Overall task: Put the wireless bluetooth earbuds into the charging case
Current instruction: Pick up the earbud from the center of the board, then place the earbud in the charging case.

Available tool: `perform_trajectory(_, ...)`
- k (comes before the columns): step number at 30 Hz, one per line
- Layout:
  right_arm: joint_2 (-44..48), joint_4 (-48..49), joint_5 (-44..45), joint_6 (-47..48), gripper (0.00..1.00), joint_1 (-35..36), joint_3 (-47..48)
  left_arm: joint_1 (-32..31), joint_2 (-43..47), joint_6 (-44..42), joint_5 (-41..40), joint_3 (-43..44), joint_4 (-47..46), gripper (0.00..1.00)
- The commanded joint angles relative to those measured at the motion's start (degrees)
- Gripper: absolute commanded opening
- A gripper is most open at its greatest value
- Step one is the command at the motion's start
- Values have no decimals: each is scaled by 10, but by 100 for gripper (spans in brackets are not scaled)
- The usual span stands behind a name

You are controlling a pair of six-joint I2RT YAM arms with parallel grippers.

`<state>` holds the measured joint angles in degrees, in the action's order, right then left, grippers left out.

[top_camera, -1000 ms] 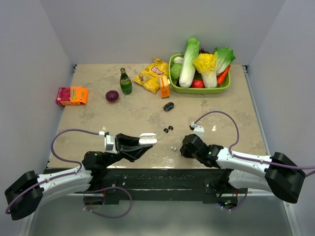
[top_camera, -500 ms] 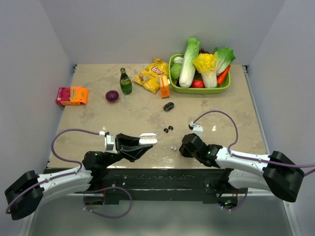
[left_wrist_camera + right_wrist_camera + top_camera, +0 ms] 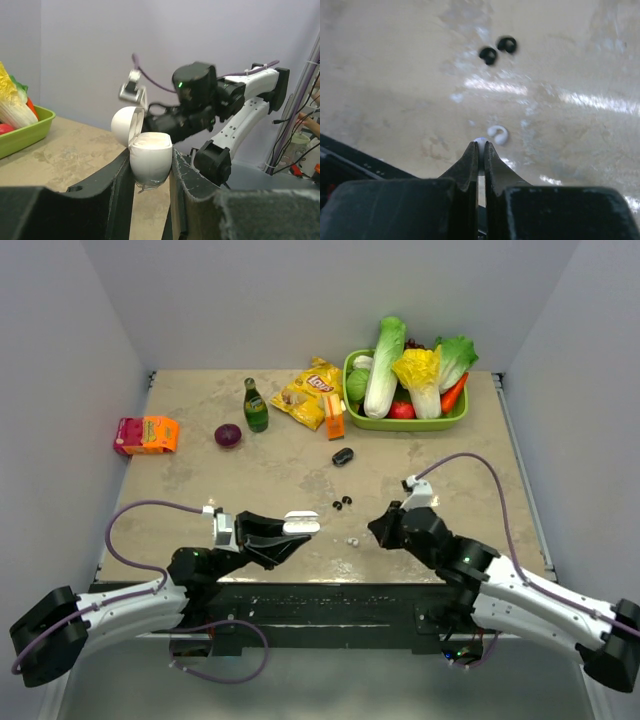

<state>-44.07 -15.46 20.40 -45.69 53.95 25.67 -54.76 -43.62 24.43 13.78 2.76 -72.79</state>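
Note:
My left gripper (image 3: 150, 167) is shut on the white charging case (image 3: 150, 156), held above the table's near edge with its lid (image 3: 126, 125) flipped open; from above the case (image 3: 300, 523) shows at the fingertips. My right gripper (image 3: 480, 146) is shut and empty above the table. Two white earbuds lie on the table below it, also seen from above (image 3: 353, 539). Two black earbuds (image 3: 497, 50) lie together farther out (image 3: 342, 503).
A small black case (image 3: 343, 455) lies mid-table. A green basket (image 3: 352, 410) of vegetables stands at the back right, with a chip bag (image 3: 310, 390), a green bottle (image 3: 255, 406), a red onion (image 3: 228, 435) and an orange-pink box (image 3: 146, 434) along the back.
My right gripper's jaws have closed, and the right arm has lifted and drawn back to the right. The left arm has stayed still with the case.

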Motion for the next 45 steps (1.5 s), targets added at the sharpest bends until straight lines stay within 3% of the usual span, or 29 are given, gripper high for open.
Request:
perform_trajectory(1,98,-9,-20,145,0,0,95,2,-9,9,-3,-121,-83,0)
perform_trajectory(9,115,94,-346,293,0,1,163,3,-35,37,63,-66,-112,0)
perform_trajectory(13,118,98,-401,349,0,6,179,4,-31,43,86,-32,-97,0)
perform_trajectory(18,117,76,-440,388,0,7,204,8,-21,34,113,20,-23,0)
perform_trajectory(27,100,69,-495,402,0,15,212,11,-81,45,177,73,-35,0)
perform_trajectory(35,89,83,-478,402,0,38,208,12,-139,59,204,99,-78,0)
perform_trajectory(45,60,52,-437,414,0,68,219,11,-140,65,206,107,-91,0)
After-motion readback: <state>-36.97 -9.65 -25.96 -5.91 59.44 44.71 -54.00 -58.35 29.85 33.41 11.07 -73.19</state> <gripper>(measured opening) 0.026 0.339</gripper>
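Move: The right hand has a white earbud between its shut fingertips; the open charging case, gripped by the left hand, lies about 14 cm to the right hand's left, some 7 cm back and 17 cm higher. The other white earbud is on the board 4 cm to its left, 1 cm ahead and 9 cm below; the black earbuds lie about 10 cm ahead, 6 cm left, equally low. From the left hand, the held earbud is some 15 cm right, 7 cm ahead and 16 cm below. Keeping its pinch on the white earbud, the right hand climbs fast by some 20 cm, drawing back about 12 cm and more slowly left towards the charging case, while its fingers swing up out of their downward slant and about 60 degrees counter-clockwise to point at the left hand, easing off as it nears. The left hand keeps its grip on the case and brings it to meet the earbud, a few centimetres right and back and slightly down, turning some 20 degrees clockwise. ##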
